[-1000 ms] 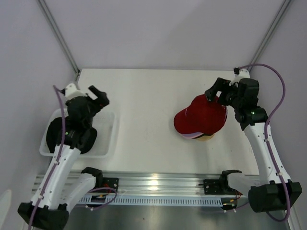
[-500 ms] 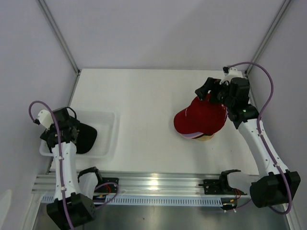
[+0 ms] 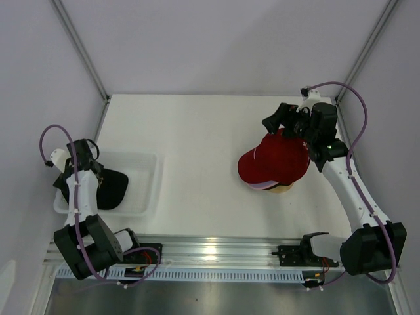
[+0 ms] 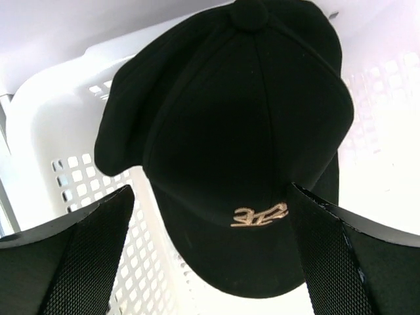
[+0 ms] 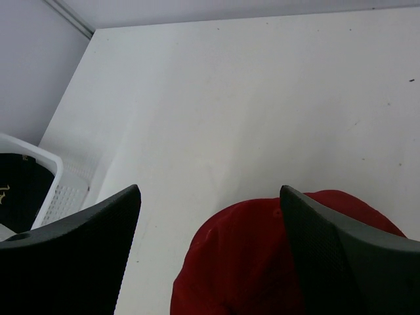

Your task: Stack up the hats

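A red hat (image 3: 275, 161) tops a stack right of the table's middle, with lavender and pink brims (image 3: 261, 186) peeping out under it. A black hat (image 3: 113, 188) with a gold logo (image 4: 259, 214) lies in the white mesh basket (image 3: 146, 185) at the left. My left gripper (image 4: 210, 195) hangs open just above that black hat (image 4: 243, 125), its fingers either side of the brim. My right gripper (image 3: 279, 125) is open over the back edge of the red hat (image 5: 275, 269), holding nothing.
A wooden stand (image 3: 282, 189) shows under the stack. In the right wrist view the basket (image 5: 49, 174) sits far left, with the black hat (image 5: 16, 190) inside. The enclosure walls and corner posts (image 3: 82, 52) close in the table.
My left arm has swung from the basket's back down to its left end, over the black hat. My right gripper has shifted slightly left over the red hat.
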Controlling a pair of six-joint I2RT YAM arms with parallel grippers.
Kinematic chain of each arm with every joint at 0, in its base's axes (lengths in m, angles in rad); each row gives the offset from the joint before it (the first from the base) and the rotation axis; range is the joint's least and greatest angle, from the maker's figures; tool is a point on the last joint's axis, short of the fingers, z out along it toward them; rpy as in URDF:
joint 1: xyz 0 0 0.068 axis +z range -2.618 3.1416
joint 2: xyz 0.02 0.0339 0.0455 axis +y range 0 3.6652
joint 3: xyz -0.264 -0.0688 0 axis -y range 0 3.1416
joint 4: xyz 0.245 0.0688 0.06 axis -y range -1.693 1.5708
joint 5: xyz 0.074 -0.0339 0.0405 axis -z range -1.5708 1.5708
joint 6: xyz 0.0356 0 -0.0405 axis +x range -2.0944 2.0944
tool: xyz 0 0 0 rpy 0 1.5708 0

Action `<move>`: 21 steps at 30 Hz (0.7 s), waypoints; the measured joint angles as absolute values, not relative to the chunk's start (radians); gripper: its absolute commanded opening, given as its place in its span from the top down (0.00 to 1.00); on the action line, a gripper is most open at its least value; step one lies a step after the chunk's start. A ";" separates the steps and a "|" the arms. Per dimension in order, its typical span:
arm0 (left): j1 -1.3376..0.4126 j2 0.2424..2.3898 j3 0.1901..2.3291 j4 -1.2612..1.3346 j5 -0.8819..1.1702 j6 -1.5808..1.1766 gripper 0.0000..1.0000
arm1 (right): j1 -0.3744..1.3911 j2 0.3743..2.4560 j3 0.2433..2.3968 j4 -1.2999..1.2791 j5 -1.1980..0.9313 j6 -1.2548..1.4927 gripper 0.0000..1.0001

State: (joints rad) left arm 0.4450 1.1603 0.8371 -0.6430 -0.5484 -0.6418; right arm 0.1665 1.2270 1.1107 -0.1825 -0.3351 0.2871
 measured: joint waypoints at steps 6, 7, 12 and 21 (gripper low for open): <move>0.485 1.169 0.837 -0.596 -0.490 -0.620 0.28 | 0.167 1.227 1.111 -0.173 -0.338 0.295 0.11; 0.488 1.169 0.837 -0.590 -0.482 -0.619 0.44 | 0.167 1.227 1.111 -0.172 -0.338 0.295 0.11; 0.493 1.170 0.837 -0.558 -0.429 -0.604 0.95 | 0.167 1.223 1.111 -0.172 -0.336 0.300 0.11; 0.494 1.123 0.837 -0.557 -0.361 -0.574 0.99 | 0.167 1.159 1.111 -0.174 -0.296 0.299 0.11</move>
State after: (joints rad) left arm 0.4942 1.1229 0.8368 -0.5568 -0.3614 -0.5739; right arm 0.1665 1.1591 1.1110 -0.1738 -0.2962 0.2985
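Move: The black hat lies in the white bin right at the left hand: its middle is about 2 cm to the left, 1 cm ahead and 3 cm lower, with the fingers over the crown front near the logo. The bin's middle is roughly 6 cm to the right, level with that hand, and 6 cm below. From the right hand, the red hat is some 8 cm back, 2 cm left and 8 cm below, and the black hat about 50 cm left, 19 cm back and 20 cm lower. The left fingers close from wide open to shut at the front of the black hat's crown, by the logo, seemingly pinching its cloth, while the hand eases about 2.5 cm forward. It then starts to rise about 1 cm, the wrist tilting some 10 degrees. The right hand, still open, lifts about 3 cm away from the red hat. ##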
